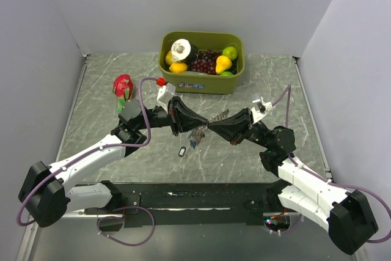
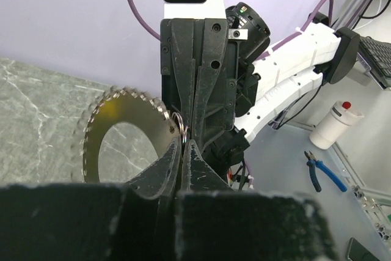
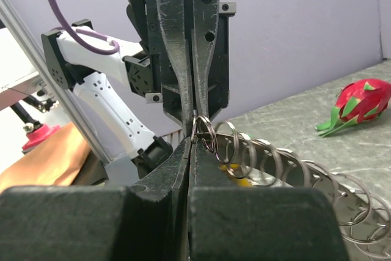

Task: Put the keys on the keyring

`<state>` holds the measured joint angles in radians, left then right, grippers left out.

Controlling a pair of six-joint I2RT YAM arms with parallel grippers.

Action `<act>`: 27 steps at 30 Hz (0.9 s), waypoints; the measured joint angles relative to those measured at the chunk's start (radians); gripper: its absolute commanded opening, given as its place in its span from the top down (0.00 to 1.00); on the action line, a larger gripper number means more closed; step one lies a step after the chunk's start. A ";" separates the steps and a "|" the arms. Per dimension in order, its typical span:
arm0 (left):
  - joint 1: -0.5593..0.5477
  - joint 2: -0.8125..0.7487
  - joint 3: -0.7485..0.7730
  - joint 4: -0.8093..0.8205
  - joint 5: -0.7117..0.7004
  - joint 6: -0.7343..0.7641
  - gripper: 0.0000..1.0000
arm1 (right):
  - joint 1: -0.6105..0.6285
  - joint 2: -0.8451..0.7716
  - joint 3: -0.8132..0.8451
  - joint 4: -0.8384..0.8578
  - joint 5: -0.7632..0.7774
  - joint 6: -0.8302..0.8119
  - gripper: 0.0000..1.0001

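Above the middle of the table my left gripper (image 1: 201,124) and right gripper (image 1: 212,125) meet tip to tip. Both are shut on the keyring (image 1: 220,115), a grey ring with a coiled rim. In the right wrist view my right gripper (image 3: 190,143) pinches a small loop, and the keyring's coil (image 3: 275,162) runs off to the right with a yellow key head (image 3: 242,181) behind it. The left wrist view has my left gripper (image 2: 183,143) shut on the keyring's rim (image 2: 125,99). A small bunch of keys (image 1: 195,139) hangs under the grippers. One black key (image 1: 182,151) lies on the table.
A green bin (image 1: 204,85) holding fruit and a roll stands at the back centre. A pink dragon fruit (image 1: 123,85) lies at the back left, and it also shows as a dragon fruit (image 3: 360,103) in the right wrist view. Walls close in the table on three sides.
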<state>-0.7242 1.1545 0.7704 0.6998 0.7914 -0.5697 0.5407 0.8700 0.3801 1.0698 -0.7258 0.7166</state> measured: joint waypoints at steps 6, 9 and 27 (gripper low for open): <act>0.000 0.002 0.018 -0.040 0.000 0.022 0.99 | 0.000 -0.002 -0.002 -0.003 0.002 -0.008 0.73; -0.001 -0.002 0.060 -0.150 -0.007 0.082 0.99 | 0.000 -0.025 -0.001 -0.035 0.000 -0.035 0.54; -0.008 -0.021 0.179 -0.591 -0.060 0.357 0.99 | 0.003 -0.010 0.035 -0.177 -0.101 -0.165 0.39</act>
<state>-0.7322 1.1332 0.9489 0.1093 0.7311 -0.2131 0.5438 0.8597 0.4152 0.8928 -0.8272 0.5518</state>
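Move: Both shut grippers meet on the coils of the keyring, whose middle hangs about 2 cm ahead of the left hand and some 4 cm below it, and lies much the same from the right hand. The blue key tag dangles about 3 cm to the left hand's left, 2 cm back and 10 cm down. The loose black tag lies on the table about 9 cm to its left, level with it, some 31 cm below. The right fingers let go of the keyring's coils, opening well past half around the left fingertips, while the left fingers keep their pinch on the wire. Both hands then sink, the left about 3 cm while easing some 1.5 cm forward, its fingertips dipping some 15 degrees; the right goes down about 2 cm, its tips dipping less. ##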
